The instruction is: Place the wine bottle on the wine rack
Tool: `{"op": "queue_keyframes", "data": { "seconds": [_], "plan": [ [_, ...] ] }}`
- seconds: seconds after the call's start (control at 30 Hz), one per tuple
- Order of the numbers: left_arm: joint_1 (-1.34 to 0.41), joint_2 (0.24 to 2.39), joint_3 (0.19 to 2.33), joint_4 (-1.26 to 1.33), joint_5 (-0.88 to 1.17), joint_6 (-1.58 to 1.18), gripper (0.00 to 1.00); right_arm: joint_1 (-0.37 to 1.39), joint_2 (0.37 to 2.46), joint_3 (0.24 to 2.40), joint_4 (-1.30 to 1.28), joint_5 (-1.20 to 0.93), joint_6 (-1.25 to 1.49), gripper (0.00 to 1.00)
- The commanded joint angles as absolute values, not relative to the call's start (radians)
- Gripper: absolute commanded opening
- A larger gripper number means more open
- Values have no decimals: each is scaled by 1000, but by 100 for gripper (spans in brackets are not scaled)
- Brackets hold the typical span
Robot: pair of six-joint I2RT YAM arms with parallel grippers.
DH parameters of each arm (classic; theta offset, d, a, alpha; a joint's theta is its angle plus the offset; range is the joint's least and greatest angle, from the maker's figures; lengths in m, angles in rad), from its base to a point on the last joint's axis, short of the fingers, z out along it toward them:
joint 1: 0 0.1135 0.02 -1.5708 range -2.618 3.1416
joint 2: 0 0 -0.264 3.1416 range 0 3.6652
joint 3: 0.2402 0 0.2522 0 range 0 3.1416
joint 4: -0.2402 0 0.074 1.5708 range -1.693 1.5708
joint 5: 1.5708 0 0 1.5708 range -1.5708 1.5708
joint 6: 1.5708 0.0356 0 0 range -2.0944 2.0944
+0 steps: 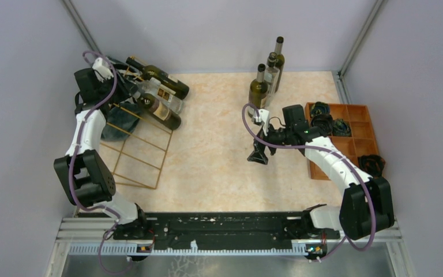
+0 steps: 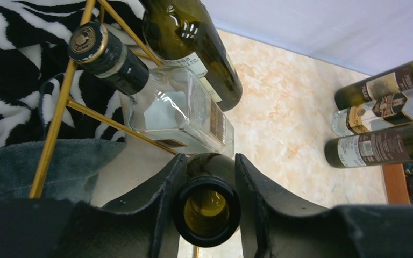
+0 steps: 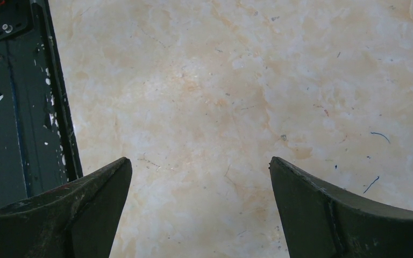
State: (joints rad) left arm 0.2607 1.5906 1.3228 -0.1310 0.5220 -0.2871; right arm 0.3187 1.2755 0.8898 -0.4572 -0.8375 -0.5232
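The gold wire wine rack slants at the left of the table; its wires also show in the left wrist view. Three bottles lie on its far end: a dark one, a clear one and a dark green one. My left gripper is opening around the open neck of the dark green wine bottle, just below the clear bottle. My right gripper hangs open and empty over the middle of the table.
Three more bottles stand at the back centre, also seen in the left wrist view. An orange-brown wooden compartment tray with dark items is at the right. A grey towel and a zebra cloth lie under the rack.
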Motion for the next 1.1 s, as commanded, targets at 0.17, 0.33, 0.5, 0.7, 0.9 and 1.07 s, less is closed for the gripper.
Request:
{"op": "queue_keyframes", "data": {
  "seconds": [0.17,0.33,0.5,0.7,0.9,1.07],
  "plan": [
    [268,1622,1358,-111,417,-260,55,327,1246,890,-435,-848,-541,98],
    [268,1622,1355,-99,374,-247,63,327,1246,890,-434,-848,-541,98],
    [267,1625,1364,-83,329,-232,70,327,1246,890,-434,-848,-542,98],
    [268,1638,1365,-78,298,-218,76,327,1246,889,-436,-847,-543,98],
    [267,1636,1363,-67,279,-201,80,327,1250,890,-436,-848,-544,98],
    [266,1631,1362,-62,266,-188,84,327,1252,890,-436,-847,-545,98]
  ]
}}
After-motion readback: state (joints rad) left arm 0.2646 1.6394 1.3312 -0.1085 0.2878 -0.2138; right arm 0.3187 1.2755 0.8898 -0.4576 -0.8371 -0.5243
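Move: The left hand still has the wine bottle by its neck; the bottle's middle lies about 8 cm to the right, 5 cm back and 7 cm below, over the rack. The clear bottle's middle is roughly 9 cm right, level fore-and-aft and 8 cm lower; the far wine bottle is about 10 cm right, 6 cm ahead and 8 cm below. From the right hand, the held bottle lies some 39 cm left and 18 cm ahead. The left hand opens off the wine bottle's neck, easing about 5 cm left and slightly down, turning counter-clockwise. ##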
